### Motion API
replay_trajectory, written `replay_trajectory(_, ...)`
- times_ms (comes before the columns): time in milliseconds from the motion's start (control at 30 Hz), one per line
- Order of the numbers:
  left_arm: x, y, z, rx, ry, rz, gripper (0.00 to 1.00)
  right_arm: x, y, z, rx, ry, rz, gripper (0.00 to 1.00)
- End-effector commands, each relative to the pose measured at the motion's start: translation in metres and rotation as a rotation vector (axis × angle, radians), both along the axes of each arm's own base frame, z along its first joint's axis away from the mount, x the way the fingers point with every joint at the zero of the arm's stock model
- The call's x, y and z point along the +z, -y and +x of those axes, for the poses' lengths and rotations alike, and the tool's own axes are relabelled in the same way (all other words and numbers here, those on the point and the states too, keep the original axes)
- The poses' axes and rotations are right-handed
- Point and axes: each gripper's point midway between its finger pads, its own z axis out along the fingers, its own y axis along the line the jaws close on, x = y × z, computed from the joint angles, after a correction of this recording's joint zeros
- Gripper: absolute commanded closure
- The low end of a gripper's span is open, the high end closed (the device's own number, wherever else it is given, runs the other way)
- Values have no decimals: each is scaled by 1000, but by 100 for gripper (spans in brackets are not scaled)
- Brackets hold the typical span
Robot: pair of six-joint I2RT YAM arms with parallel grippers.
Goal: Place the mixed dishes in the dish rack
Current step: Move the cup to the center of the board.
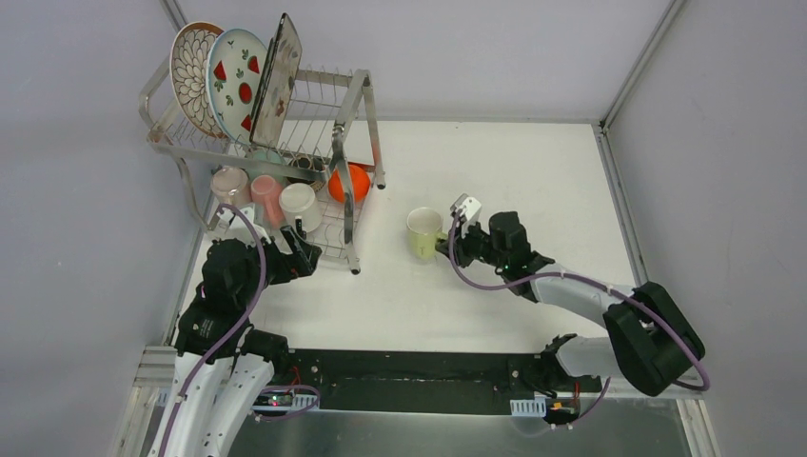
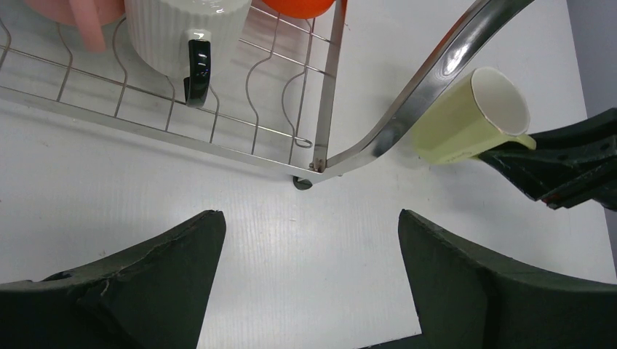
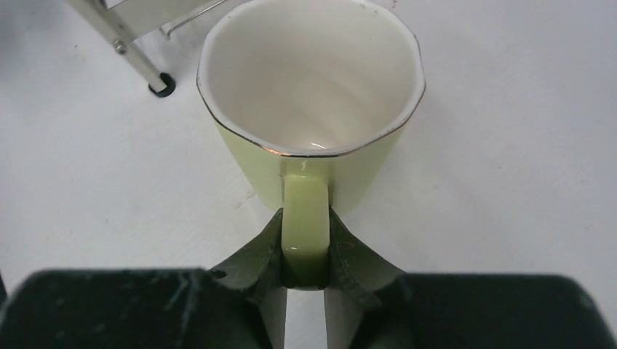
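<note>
The yellow mug (image 1: 423, 231) (image 3: 313, 87) is upright just above the white table, right of the dish rack (image 1: 354, 114). My right gripper (image 1: 449, 246) (image 3: 305, 233) is shut on its handle (image 3: 305, 211). The rack's top tier holds a petal-pattern plate (image 1: 190, 76), a red-fruit plate (image 1: 238, 81) and a flowered square plate (image 1: 278, 76). Below sit a lilac mug (image 1: 228, 183), a pink mug (image 1: 266, 195), a white mug (image 1: 300, 205) (image 2: 182, 33) and an orange bowl (image 1: 350, 181). My left gripper (image 1: 306, 257) (image 2: 311, 233) is open over bare table at the rack's front edge.
The rack's front leg and foot (image 2: 303, 182) (image 3: 161, 89) stand between the two grippers. In the left wrist view the yellow mug (image 2: 469, 113) shows just past the rack's slanted tube (image 2: 436, 65). Grey walls close the table at the left, back and right.
</note>
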Motion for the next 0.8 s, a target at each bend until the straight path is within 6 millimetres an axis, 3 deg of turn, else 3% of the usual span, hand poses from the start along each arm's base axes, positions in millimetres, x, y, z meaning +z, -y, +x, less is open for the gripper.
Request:
replay_trajectory(0, 10, 0, 1, -3, 42, -15, 8, 33, -5, -10, -29, 130, 67, 95)
replay_trajectory(167, 9, 0, 2, -1, 36, -13, 9, 15, 0, -35, -51, 86, 52, 90)
replay_trajectory(433, 9, -1, 2, 2, 41, -5, 9, 4, 21, -67, -120, -70, 4, 63)
replay_trajectory(600, 9, -1, 2, 4, 43, -6, 9, 26, 30, -75, -162, -109, 27, 49)
replay_trajectory(767, 10, -1, 1, -3, 48, -5, 9, 56, 33, -77, -174, -111, 44, 40)
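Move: The right hand grips the yellow-green cup by its handle over open table; the bare patch where the cup is to stand lies about 4 cm back and 4 cm to the left, its surface some 7 cm below. The rack's near right foot is about 22 cm left of that patch and level with it; the orange bowl on the lower shelf lies some 19 cm ahead of the hand and 27 cm left. From the left hand the patch is roughly 5 cm ahead, 30 cm right and 17 cm down. Still pinching the handle, the right hand carries the cup back about 6 cm, towards its own base, and lowers it some 2 cm onto the bare board, right of the rack. The fingers then open to a bit over half and let go of the handle, while the hand backs off to the right and rises about 4 cm from its lowest point, turning roughly 10 degrees and tipping slightly down. ##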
